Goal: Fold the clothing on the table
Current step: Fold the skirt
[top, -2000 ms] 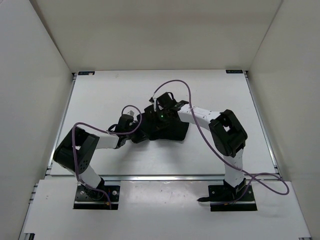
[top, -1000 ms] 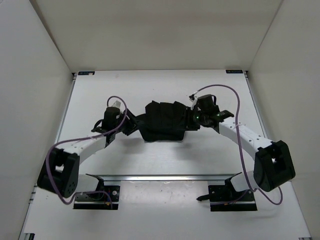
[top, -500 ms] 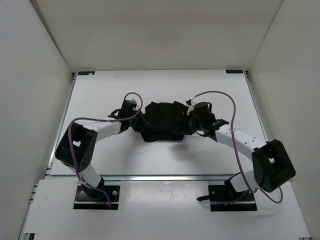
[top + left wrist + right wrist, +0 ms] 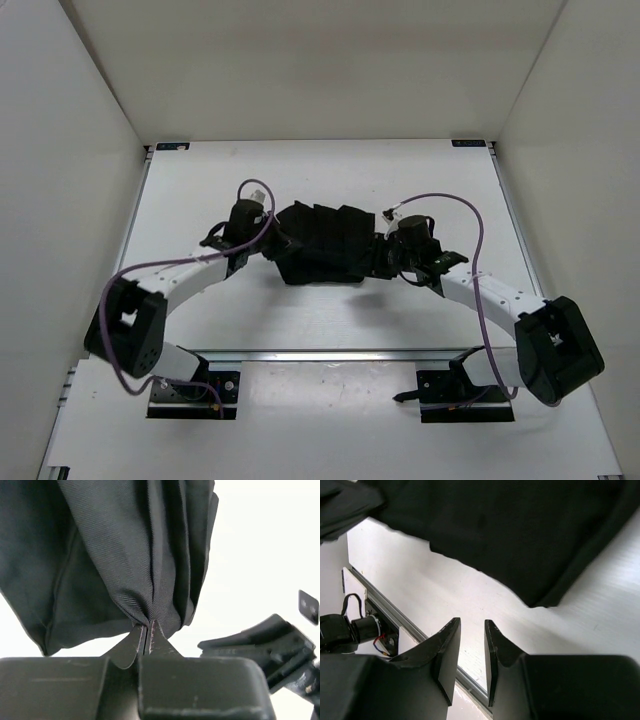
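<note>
The clothing (image 4: 325, 245), a black pleated bundle, lies in the middle of the white table (image 4: 200, 190). My left gripper (image 4: 270, 230) sits at its left edge. In the left wrist view that left gripper (image 4: 147, 626) is shut on a gathered fold of the clothing (image 4: 115, 555), with the pleats fanning out beyond the tips. My right gripper (image 4: 385, 255) is at the garment's right edge. In the right wrist view the right gripper (image 4: 472, 624) stands open by a narrow gap with nothing in it, and the clothing (image 4: 520, 530) lies just beyond the tips, apart from them.
The table's metal rail (image 4: 385, 611) runs along the near edge, with an arm base motor (image 4: 350, 630) past it. White walls (image 4: 80, 120) enclose the table on three sides. Purple cables (image 4: 455, 205) loop above both arms. Part of the right arm (image 4: 265, 642) shows in the left wrist view.
My left gripper has shut on the clothing's left edge, and its arm has swung outward. The right gripper's jaws have widened slightly and it has shifted slightly along the right edge.
</note>
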You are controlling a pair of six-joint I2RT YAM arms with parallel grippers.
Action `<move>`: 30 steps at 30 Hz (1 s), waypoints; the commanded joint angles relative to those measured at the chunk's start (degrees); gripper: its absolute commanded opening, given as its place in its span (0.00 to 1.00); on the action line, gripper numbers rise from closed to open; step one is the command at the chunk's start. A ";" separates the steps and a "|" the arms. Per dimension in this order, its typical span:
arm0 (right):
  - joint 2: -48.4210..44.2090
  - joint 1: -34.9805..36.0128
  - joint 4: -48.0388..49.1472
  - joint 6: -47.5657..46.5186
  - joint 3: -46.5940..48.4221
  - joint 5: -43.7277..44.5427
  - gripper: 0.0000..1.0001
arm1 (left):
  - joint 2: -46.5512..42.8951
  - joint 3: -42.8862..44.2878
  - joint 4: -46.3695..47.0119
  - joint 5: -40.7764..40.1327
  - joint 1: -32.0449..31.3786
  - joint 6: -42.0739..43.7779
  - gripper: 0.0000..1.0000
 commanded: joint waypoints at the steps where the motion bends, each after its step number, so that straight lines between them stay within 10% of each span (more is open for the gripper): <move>1: -2.52 0.62 2.56 0.58 -1.17 0.57 0.23 | -6.93 -8.40 2.48 -2.68 0.33 -3.04 0.00; 11: -3.49 1.15 2.39 0.14 -1.52 0.39 0.23 | -3.52 -16.87 3.45 -4.36 0.43 -2.17 0.05; 17: -4.89 0.27 0.64 -0.12 -1.17 0.39 0.25 | -3.60 -19.33 6.09 1.09 3.40 -2.61 0.36; 21: -6.74 0.09 -1.82 -0.39 -0.82 1.18 0.25 | -9.57 -16.35 5.40 3.20 3.32 -0.51 0.74; 22: -7.00 -0.26 -2.00 -0.65 -0.73 1.44 0.26 | -12.19 -13.91 4.87 3.12 3.32 0.37 0.98; 30: -11.30 -4.39 -7.54 -2.06 -0.90 1.71 0.26 | -22.23 -9.66 -8.91 14.95 10.26 6.95 0.99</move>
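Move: My left hand still pinches the left part of the skirt, lifted some 9 cm off the table. I am taking that part to a spot about 6 cm back, 4 cm left and 9 cm down. The skirt's middle lies about 9 cm right and 4 cm ahead; the right gripper is about 20 cm right and 7 cm back, at much the same height. From my right hand the skirt's middle is roughly 12 cm left and 10 cm ahead. I draw the pinched cloth back about 6 cm and left 4 cm with my left hand, lowering it some 9 cm to the table as the fingers tip down slightly. There I pause, spread the fingers wide to let go, then rise about 12 cm clear, easing a little forward. My right hand, empty, backs off about 2 cm to the right and up. ##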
